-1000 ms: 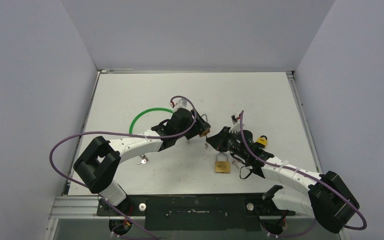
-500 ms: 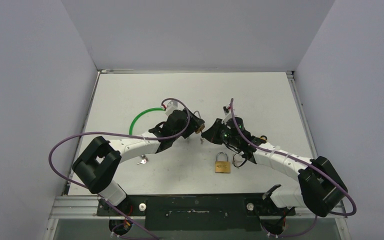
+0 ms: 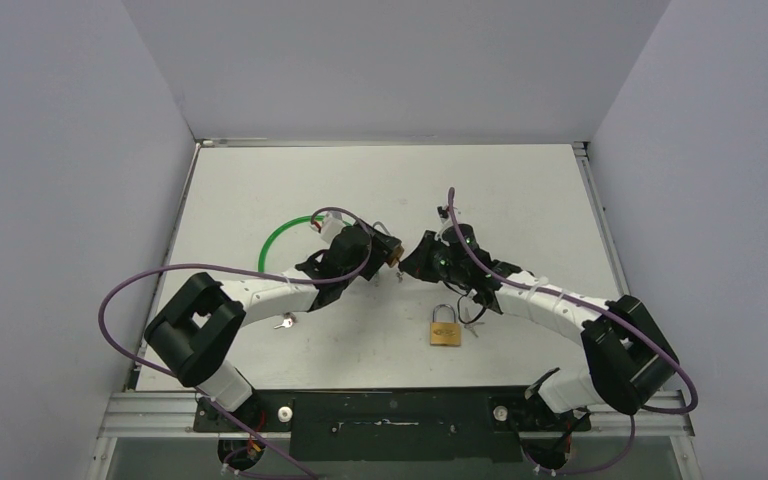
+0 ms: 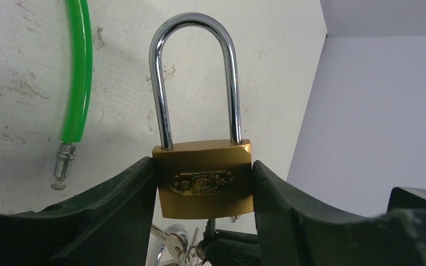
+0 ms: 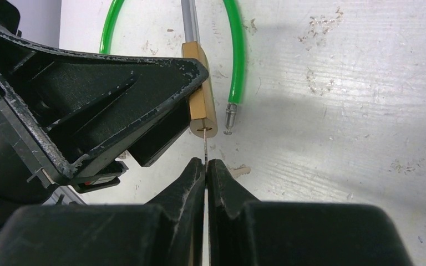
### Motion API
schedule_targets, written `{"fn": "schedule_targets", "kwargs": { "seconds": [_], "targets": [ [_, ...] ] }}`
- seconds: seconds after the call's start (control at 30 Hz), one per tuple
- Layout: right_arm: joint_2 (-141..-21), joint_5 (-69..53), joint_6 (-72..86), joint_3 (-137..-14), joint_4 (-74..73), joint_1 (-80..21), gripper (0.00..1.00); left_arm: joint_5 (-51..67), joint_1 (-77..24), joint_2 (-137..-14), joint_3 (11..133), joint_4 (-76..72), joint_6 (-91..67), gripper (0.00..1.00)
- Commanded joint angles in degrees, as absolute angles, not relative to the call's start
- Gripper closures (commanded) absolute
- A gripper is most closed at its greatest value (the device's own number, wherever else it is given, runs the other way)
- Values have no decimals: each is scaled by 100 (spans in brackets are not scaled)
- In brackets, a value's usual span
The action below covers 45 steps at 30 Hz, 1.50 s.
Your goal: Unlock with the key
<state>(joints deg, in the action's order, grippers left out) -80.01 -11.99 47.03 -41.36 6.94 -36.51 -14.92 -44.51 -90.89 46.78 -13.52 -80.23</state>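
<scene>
My left gripper (image 4: 204,180) is shut on the body of a brass padlock (image 4: 202,166), one finger on each side, and holds it off the table. Its steel shackle (image 4: 194,72) is closed and points away from the wrist. My right gripper (image 5: 206,165) is shut on a thin key (image 5: 205,147). The blade's tip is at the keyhole in the padlock's (image 5: 199,105) bottom face. How far it is in, I cannot tell. In the top view the left gripper (image 3: 388,250) and the right gripper (image 3: 415,264) meet nose to nose at mid-table.
A second brass padlock (image 3: 446,328) lies flat near the right forearm, with a small bunch of keys (image 3: 472,326) beside it. A green cable loop (image 3: 278,238) curves behind the left arm. A loose key (image 3: 282,323) lies under the left forearm.
The right arm has swung left with the key until it meets the padlock's underside. The left gripper has shifted slightly left, still holding the padlock.
</scene>
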Motion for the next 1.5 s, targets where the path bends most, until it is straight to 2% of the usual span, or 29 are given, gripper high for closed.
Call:
{"fn": "schedule_targets", "kwargs": {
  "seconds": [0.0, 0.2, 0.37, 0.73, 1.0, 1.47],
  "targets": [
    [-8199, -613, 4334, -4554, 1323, -3579, 100, -490, -4700, -8622, 4855, -2236, -8404, 100],
    [-7922, -1376, 3366, -4238, 1732, -3490, 100, -436, -4660, -8537, 4979, -1940, -8091, 100],
    [-7751, -2010, 2909, -4198, 1497, -3301, 100, -308, -4644, -8506, 5015, -1874, -7854, 100],
    [-7875, -2213, 3475, -4486, 987, -2951, 100, -152, -4622, -8435, 4908, -2022, -7902, 100],
    [-8019, -2402, 4690, -4175, 1956, -2872, 100, 201, -4615, -8360, 4734, -2590, -8246, 100],
    [-7543, -3244, 8722, -2487, 4883, -2566, 100, 390, -4603, -7851, 4038, -4232, -8388, 100]
  ]
}}
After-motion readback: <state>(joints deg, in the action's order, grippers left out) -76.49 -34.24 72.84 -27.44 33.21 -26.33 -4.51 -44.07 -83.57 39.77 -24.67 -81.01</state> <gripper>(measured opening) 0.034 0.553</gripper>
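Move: The brass padlock, pinched in the left fingers, lies about 3 cm ahead, 2 cm left and 1 cm below the right hand; the key shut in the right fingers is some 3 cm back and 2 cm right of the left hand, level with it. On the table 11 cm below, the green cable's end is 3 cm left of the left hand, and the large padlock 8 cm back and 9 cm right of the right hand, its keys 5 cm farther right. Keeping their grips, the two hands bring key and keyhole about 1 cm closer, the right wrist first rolling the key some 15 degrees counter-clockwise, seen from behind that hand, then back clockwise by about 40. Together they carry lock and key up about 4 cm and 2 to 3 cm back, slightly right, mostly late on, the left tilting a little. ##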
